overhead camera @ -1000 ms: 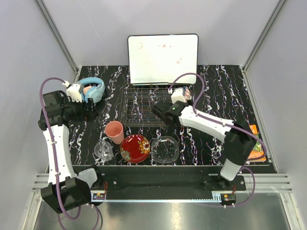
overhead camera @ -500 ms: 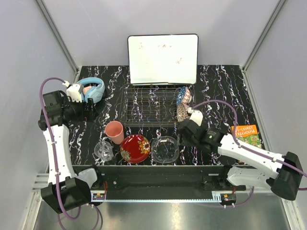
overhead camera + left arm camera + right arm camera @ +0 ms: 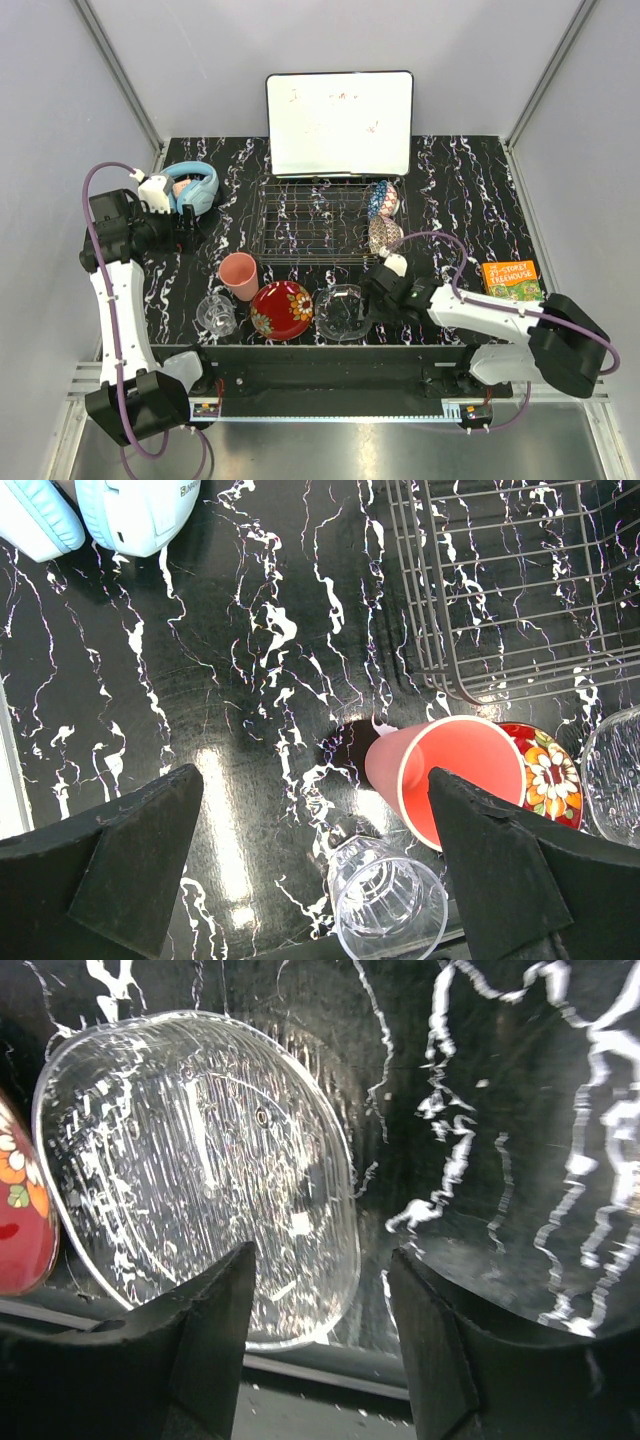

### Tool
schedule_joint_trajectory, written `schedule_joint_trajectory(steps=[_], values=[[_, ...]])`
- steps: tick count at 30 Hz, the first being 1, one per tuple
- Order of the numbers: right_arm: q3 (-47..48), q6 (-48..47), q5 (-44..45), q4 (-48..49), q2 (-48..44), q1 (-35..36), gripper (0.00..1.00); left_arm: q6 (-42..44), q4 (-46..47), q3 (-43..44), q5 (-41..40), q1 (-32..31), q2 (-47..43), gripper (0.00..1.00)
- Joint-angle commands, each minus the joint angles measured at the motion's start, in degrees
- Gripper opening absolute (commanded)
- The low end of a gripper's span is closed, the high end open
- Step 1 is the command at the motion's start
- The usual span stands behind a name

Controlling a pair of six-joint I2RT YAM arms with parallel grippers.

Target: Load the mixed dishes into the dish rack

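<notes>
The clear glass dish [image 3: 343, 311] [image 3: 190, 1170] lies flat near the front edge. My right gripper [image 3: 372, 300] [image 3: 325, 1300] is open and low over the table, its fingers on either side of the dish's right rim without touching it. Left of the dish lie the red floral plate [image 3: 282, 309] [image 3: 545, 775], the pink cup [image 3: 239, 275] [image 3: 450, 780] and the clear glass mug [image 3: 216, 313] [image 3: 385, 905]. The blue patterned bowl [image 3: 381, 199] and beige patterned bowl [image 3: 383, 234] stand on edge at the right end of the dish rack [image 3: 305, 220] [image 3: 500, 580]. My left gripper [image 3: 188, 232] [image 3: 315, 880] hangs wide open, high, left of the rack.
Light-blue headphones [image 3: 190, 185] [image 3: 100, 510] lie at the back left beside my left wrist. A white whiteboard [image 3: 340, 122] leans behind the rack. An orange book [image 3: 512, 280] lies at the right. The table's front edge runs just below the dishes.
My right arm has swung from over the rack down to the front, ending at the glass dish's right rim, its jaws narrowing slightly. The left arm has not moved.
</notes>
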Motion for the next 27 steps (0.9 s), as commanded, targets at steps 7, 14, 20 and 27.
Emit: schedule_joint_trajectory(steps=[7, 14, 20, 27], values=[[0.66, 3.81, -1.9, 7.15, 7.35, 0.06, 0.59, 0.27, 1.13, 1.46, 0.96, 0.32, -1.74, 0.99], [1.37, 6.0, -1.46, 5.57, 8.76, 0.23, 0.42, 0.79, 0.87, 1.38, 0.34, 0.32, -2.18, 0.99], [0.49, 8.29, -2.25, 4.25, 8.77, 0.15, 0.1, 0.88, 0.95, 1.55, 0.08, 0.32, -1.83, 0.99], [0.58, 7.24, -0.06, 1.0, 4.99, 0.15, 0.0, 0.88, 0.87, 1.73, 0.17, 0.32, -1.57, 0.99]])
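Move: Close to the left of the right hand, about 6 cm off and 1 cm farther out, lies the middle of the clear glass bowl, some 4 cm below the fingertips. The red flowered plate is about 18 cm to the left, level fore and aft, and the patterned bowl in the rack stands roughly 16 cm ahead and 3 cm to the right. From the left hand, the glass bowl lies some 30 cm right, 10 cm back and 20 cm down. Sinking about 2 cm and sliding about 2 cm left over the first half, the right hand brings its part-open fingers down around the right-hand rim of the glass bowl. It then all but stops there, and the fingers close from about two thirds open to nearly shut, pinching the thin rim between their tips. ##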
